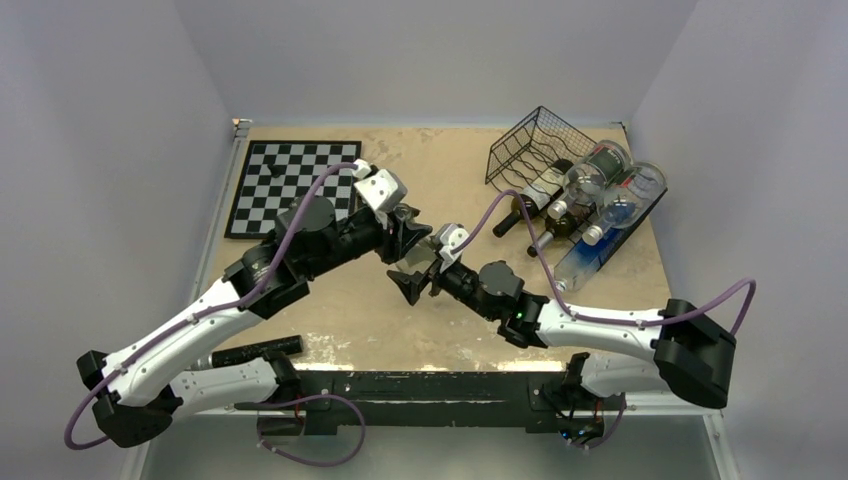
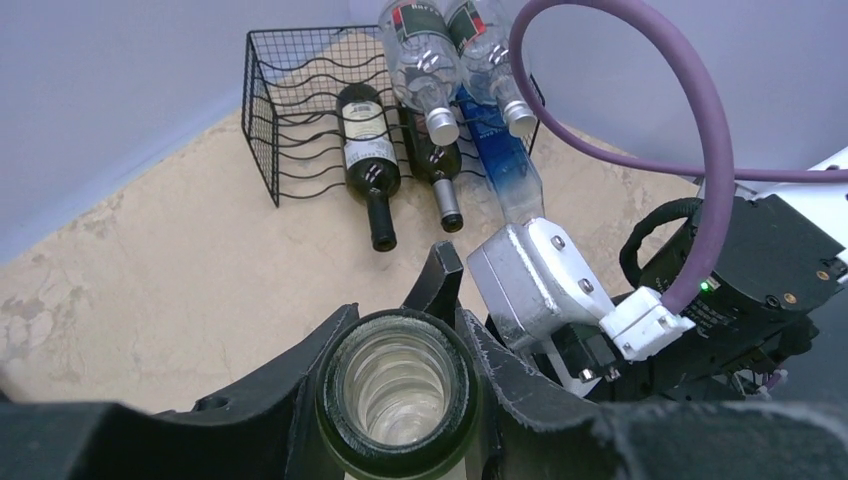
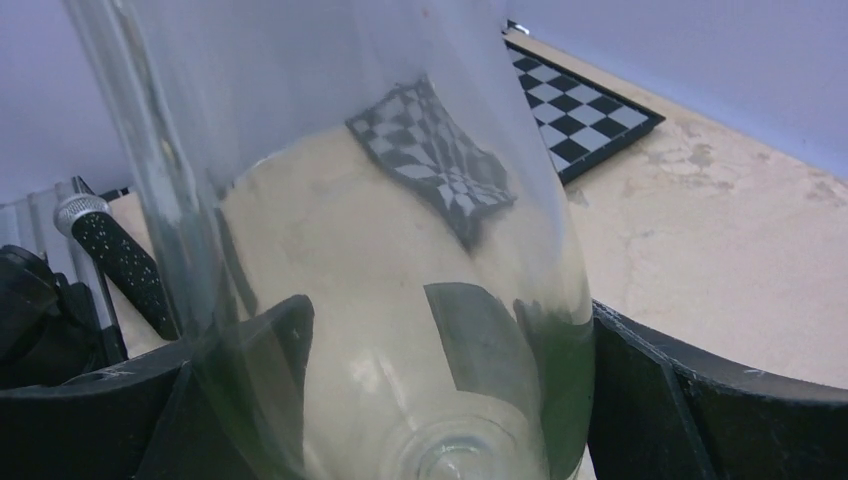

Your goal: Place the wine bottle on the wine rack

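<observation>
The wine bottle (image 2: 398,392) is clear, green-tinted glass, lifted off the table between my two arms. My left gripper (image 2: 400,345) is shut on its neck, just below the open mouth, which faces the left wrist camera. In the right wrist view the bottle's body (image 3: 400,230) fills the frame. My right gripper (image 3: 440,400) is open, one wide-spread finger (image 3: 680,410) on each side of the bottle's lower body. From above, the left gripper (image 1: 408,233) and the right gripper (image 1: 413,282) meet at mid-table. The black wire wine rack (image 1: 535,140) stands at the back right.
Two dark wine bottles (image 2: 365,150), two clear bottles (image 2: 425,60) and a blue one (image 2: 505,165) lie in the rack (image 2: 290,110), necks toward me. A chessboard (image 1: 285,185) lies at the back left. A black rod (image 1: 255,350) rests by the left arm's base.
</observation>
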You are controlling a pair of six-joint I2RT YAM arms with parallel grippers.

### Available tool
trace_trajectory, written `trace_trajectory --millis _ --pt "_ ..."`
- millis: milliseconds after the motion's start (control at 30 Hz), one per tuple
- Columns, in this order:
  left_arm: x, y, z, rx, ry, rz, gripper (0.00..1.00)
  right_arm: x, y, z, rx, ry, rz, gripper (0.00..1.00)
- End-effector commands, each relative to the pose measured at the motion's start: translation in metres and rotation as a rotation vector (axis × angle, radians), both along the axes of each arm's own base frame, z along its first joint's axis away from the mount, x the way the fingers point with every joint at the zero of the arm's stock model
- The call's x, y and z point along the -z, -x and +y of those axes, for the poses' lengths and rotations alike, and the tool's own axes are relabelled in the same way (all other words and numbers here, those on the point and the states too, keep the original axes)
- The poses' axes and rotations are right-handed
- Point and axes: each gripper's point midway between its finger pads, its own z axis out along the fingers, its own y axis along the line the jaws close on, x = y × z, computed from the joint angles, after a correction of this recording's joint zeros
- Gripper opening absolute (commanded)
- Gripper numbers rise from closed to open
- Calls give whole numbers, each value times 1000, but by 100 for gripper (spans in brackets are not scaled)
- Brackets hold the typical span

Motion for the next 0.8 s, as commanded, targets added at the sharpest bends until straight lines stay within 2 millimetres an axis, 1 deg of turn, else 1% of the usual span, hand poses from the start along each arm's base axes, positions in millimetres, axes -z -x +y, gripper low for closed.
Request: trace_trajectory --millis 0,67,200,300,367,500,633,767 --pt "-108 30 21 47 300 -160 0 -29 -17 -3 78 -57 -79 99" --pt "-115 35 29 42 328 -166 0 -31 -16 -1 67 -53 -111 99" --pt "-129 43 43 30 373 -179 0 -43 -14 5 51 -83 -162 99" --pt "-138 45 51 11 380 -181 0 -51 -12 10 44 -89 -188 99" --pt "-145 45 57 -13 383 -185 0 -52 -11 13 38 -78 -199 99" --pt "-153 45 65 -32 379 -195 0 -42 -6 17 24 -51 -196 99" --pt "-157 44 64 -34 366 -196 0 -28 -3 24 10 -21 -184 99" --pt "-157 42 61 -34 351 -186 0 -26 0 31 -5 6 -189 99"
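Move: Between the right hand's open fingers is the body of the clear wine bottle, its middle about 2 cm ahead, 2 cm to the left and 4 cm above. From the left hand, which already grips its neck, the right gripper lies some 3 cm back, 2 cm to the right and 13 cm below; the wine rack some 17 cm ahead, 33 cm right and 30 cm below; the chessboard about 18 cm ahead, 24 cm left and 35 cm below. Keeping its grip on the bottle's neck, the left hand carries the bottle about 5 cm left and 4 cm up, drawing slightly back, away from the rack. The right hand follows some 3 cm left and as much up, easing back a little and tipping its fingers up about 10 degrees; its fingers stay wide open on either side of the bottle's body. ##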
